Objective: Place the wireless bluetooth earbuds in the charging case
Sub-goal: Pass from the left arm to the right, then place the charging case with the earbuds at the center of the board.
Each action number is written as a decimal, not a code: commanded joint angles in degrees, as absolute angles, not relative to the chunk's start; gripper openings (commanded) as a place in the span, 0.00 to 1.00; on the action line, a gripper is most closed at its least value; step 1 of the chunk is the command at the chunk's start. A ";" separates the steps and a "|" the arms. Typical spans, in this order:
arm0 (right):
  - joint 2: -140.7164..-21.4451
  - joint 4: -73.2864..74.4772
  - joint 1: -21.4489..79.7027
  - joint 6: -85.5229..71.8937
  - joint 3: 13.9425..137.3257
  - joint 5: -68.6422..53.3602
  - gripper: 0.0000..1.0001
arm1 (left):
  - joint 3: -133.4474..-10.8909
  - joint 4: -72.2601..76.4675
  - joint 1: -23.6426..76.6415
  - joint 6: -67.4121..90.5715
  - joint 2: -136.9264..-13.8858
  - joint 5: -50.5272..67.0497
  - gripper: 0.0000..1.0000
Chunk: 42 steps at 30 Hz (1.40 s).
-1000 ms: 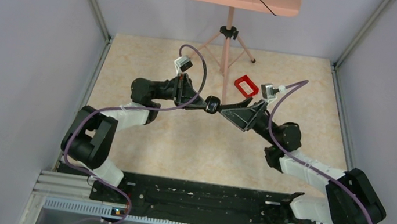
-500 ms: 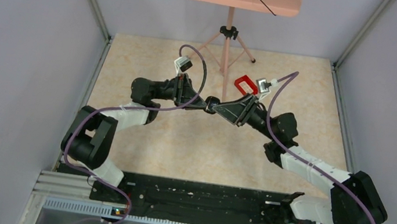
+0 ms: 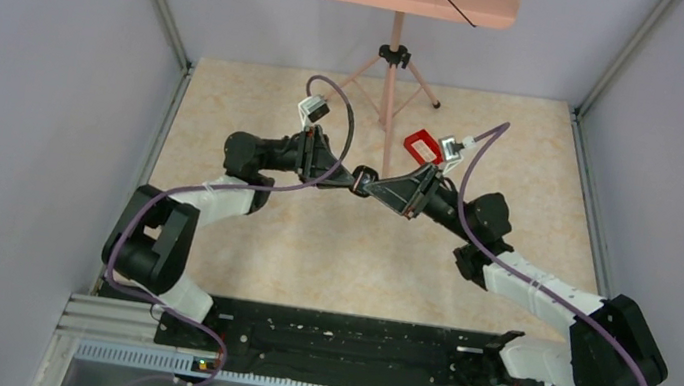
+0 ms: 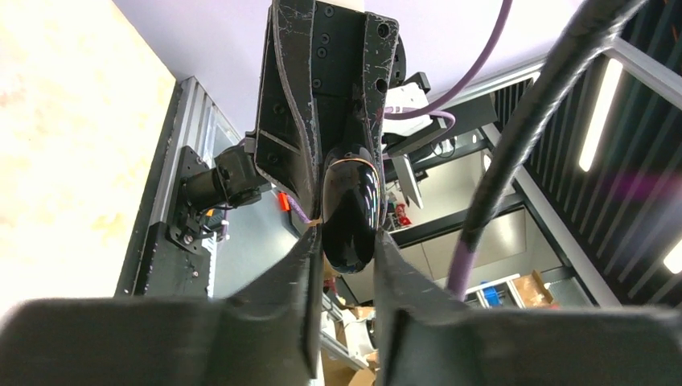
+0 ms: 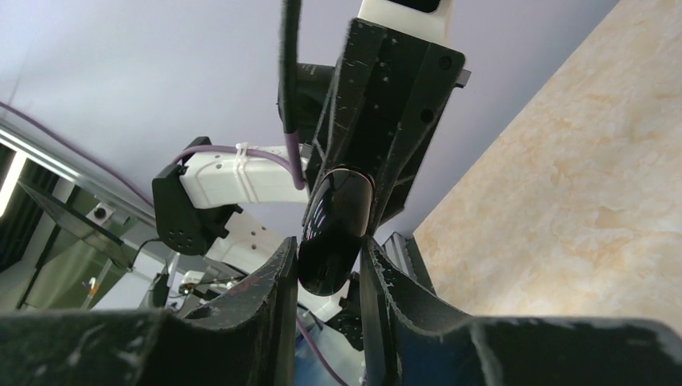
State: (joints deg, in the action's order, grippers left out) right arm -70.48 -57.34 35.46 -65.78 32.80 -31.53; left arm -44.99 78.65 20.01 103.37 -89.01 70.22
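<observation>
The charging case (image 3: 363,177) is a glossy black pebble held in the air above the table between both arms, its lid shut. My left gripper (image 3: 354,178) is shut on one end of the case (image 4: 347,213), its fingertips (image 4: 310,249) pressing both sides. My right gripper (image 3: 372,184) comes from the opposite side, and its fingers (image 5: 283,265) are closed against the other end of the case (image 5: 334,225). The two grippers face each other tip to tip. The earbuds are out of view.
A red rectangular tray (image 3: 422,148) lies on the beige table just behind the right wrist. A pink music stand (image 3: 395,54) rises at the back centre. Grey walls enclose the table on the left and right.
My right gripper moved left to the case and closed its jaws around the free end. The left gripper kept hold and barely moved.
</observation>
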 commanded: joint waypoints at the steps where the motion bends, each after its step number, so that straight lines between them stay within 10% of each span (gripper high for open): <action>1: -70.28 -56.69 36.47 -64.30 36.01 -30.50 0.00 | -46.07 78.51 20.39 101.31 -85.73 70.50 0.46; 8: -69.05 -53.80 36.47 -63.09 35.51 -29.13 0.00 | -48.09 52.91 20.28 82.41 -80.02 71.01 0.92; 17: -59.31 -26.14 34.31 -50.73 34.48 -21.98 0.00 | -68.16 -24.11 18.70 28.80 -72.95 53.58 0.99; 42: -68.47 -4.74 27.90 -38.19 31.30 -14.22 0.00 | -50.55 -15.47 19.45 20.33 -51.34 6.69 0.99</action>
State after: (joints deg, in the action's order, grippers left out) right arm -66.67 -5.65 27.97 -42.54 27.24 -16.38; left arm -52.73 -21.06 19.25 23.14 -53.89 15.33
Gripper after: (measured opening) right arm 0.266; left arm 0.990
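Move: Between the two grippers and pinched by both, the black charging case has its middle about 2 cm to the right of the left hand and level with it. From the right hand, the case sits some 2 cm to the left and 1 cm ahead, at about the same height. The music stand's foot is roughly 17 cm ahead of the right hand, 4 cm to its right and 31 cm below; the red tray stands about 9 cm farther out than the foot and 9 cm more to the right. Opening wide, the left fingers let go of the charging case; the left hand then slips forward about 5 cm and backs off left some 11 cm, sinking a little as its fingers swing down and forward. The right hand keeps its pinch and lowers the case about 22 cm towards the bare table, drawing it some 9 cm right on the way and tipping its fingers downward, roughly 50 degrees in all. ##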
